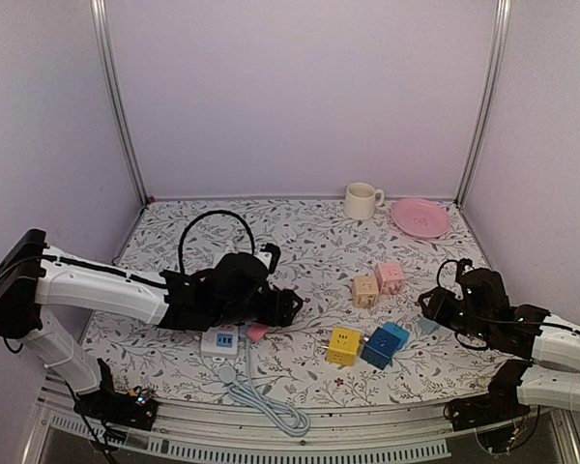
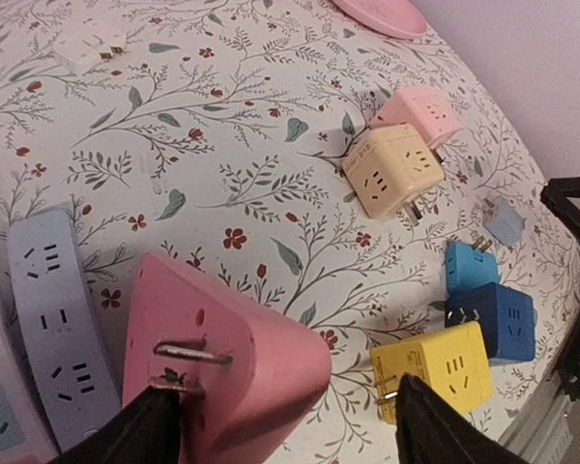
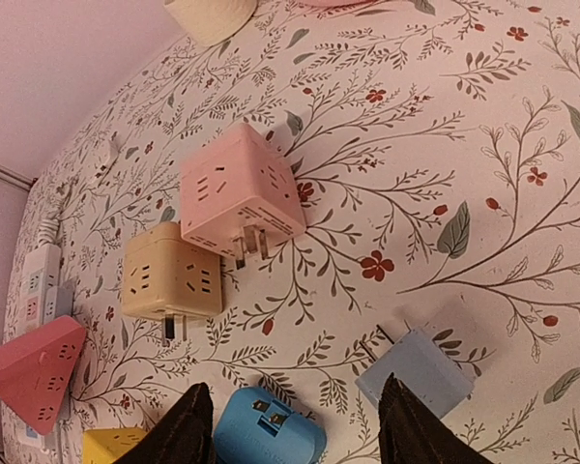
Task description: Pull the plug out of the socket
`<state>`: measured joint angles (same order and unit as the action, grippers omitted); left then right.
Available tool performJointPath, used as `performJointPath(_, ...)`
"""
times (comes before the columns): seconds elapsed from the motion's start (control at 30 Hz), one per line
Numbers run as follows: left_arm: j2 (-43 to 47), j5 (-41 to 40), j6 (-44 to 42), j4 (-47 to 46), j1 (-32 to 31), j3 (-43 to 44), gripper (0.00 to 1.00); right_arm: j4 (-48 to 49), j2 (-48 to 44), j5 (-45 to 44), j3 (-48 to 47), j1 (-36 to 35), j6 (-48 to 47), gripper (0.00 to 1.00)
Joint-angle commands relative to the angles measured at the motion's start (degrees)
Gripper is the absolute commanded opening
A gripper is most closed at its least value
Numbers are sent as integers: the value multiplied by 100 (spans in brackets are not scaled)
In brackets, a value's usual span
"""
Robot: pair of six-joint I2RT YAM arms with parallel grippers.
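The white socket strip lies at the near left with its grey cable; its face also shows in the left wrist view. A pink triangular plug lies on the mat beside the strip, out of it, prongs bare. My left gripper stands open around it: one finger is at the prongs, the other well apart from the plug, by a yellow cube. My right gripper is open and empty, hovering over a blue plug and a pale blue plug.
Beige and pink cube adapters sit mid-right. Yellow, dark blue and light blue cubes lie nearer. A cream mug and a pink plate stand at the back. A black cable loops over the left arm.
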<state>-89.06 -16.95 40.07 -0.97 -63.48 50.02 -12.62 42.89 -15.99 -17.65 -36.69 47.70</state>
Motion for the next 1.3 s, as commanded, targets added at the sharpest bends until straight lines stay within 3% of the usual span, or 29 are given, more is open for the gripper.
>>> performJointPath(0.0,-226,190,-82,-309,51,53,78,-117,-93,-98,-181,21,-77,59)
performJointPath(0.27,-483,199,-83,-351,-113,208,89,-152,-107,-109,-230,21,-112,59)
performJointPath(0.53,-219,34,-88,-272,-138,172,92,-170,-108,-86,-250,21,-138,60)
performJointPath(0.67,34,-102,-88,-209,-136,48,93,-177,-97,-58,-264,21,-181,68)
performJointPath(0.87,581,-438,-87,-74,-81,-282,97,-189,-29,-161,-328,23,-198,93)
performJointPath(1.13,1519,-489,-24,127,486,-910,97,101,628,-820,-616,53,-865,99)
performJointPath(1.27,2268,-88,-22,110,1237,-1435,97,535,924,-567,-784,690,-1360,99)
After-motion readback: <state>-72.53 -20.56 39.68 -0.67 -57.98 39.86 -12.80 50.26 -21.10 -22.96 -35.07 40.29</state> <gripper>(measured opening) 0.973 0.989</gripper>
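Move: The tilted pink triangular plug sits between the left hand's parted fingers, its middle about 5 cm below and 2 cm to the left, level fore-and-aft. From that hand, the grey strip lies some 5 cm ahead and 8 cm left, the white socket strip 6 cm ahead and 15 cm left, the yellow plug 4 cm back and 11 cm right. From the right hand, the triangular plug is about 31 cm left, level, slightly below; the pale blue plug lies nearly beneath, 7 cm down. Down about 2.5 cm and slightly right goes the left hand, opening the rest of the way to leave the pink triangular plug on the table; then it rises some 6 cm and swings left about 9 cm towards the grey and white strips, turning slightly counter-clockwise. Late on, the right hand opens fully and eases forward 2 cm from above the pale blue plug, rolling about 10 degrees, left side down. ##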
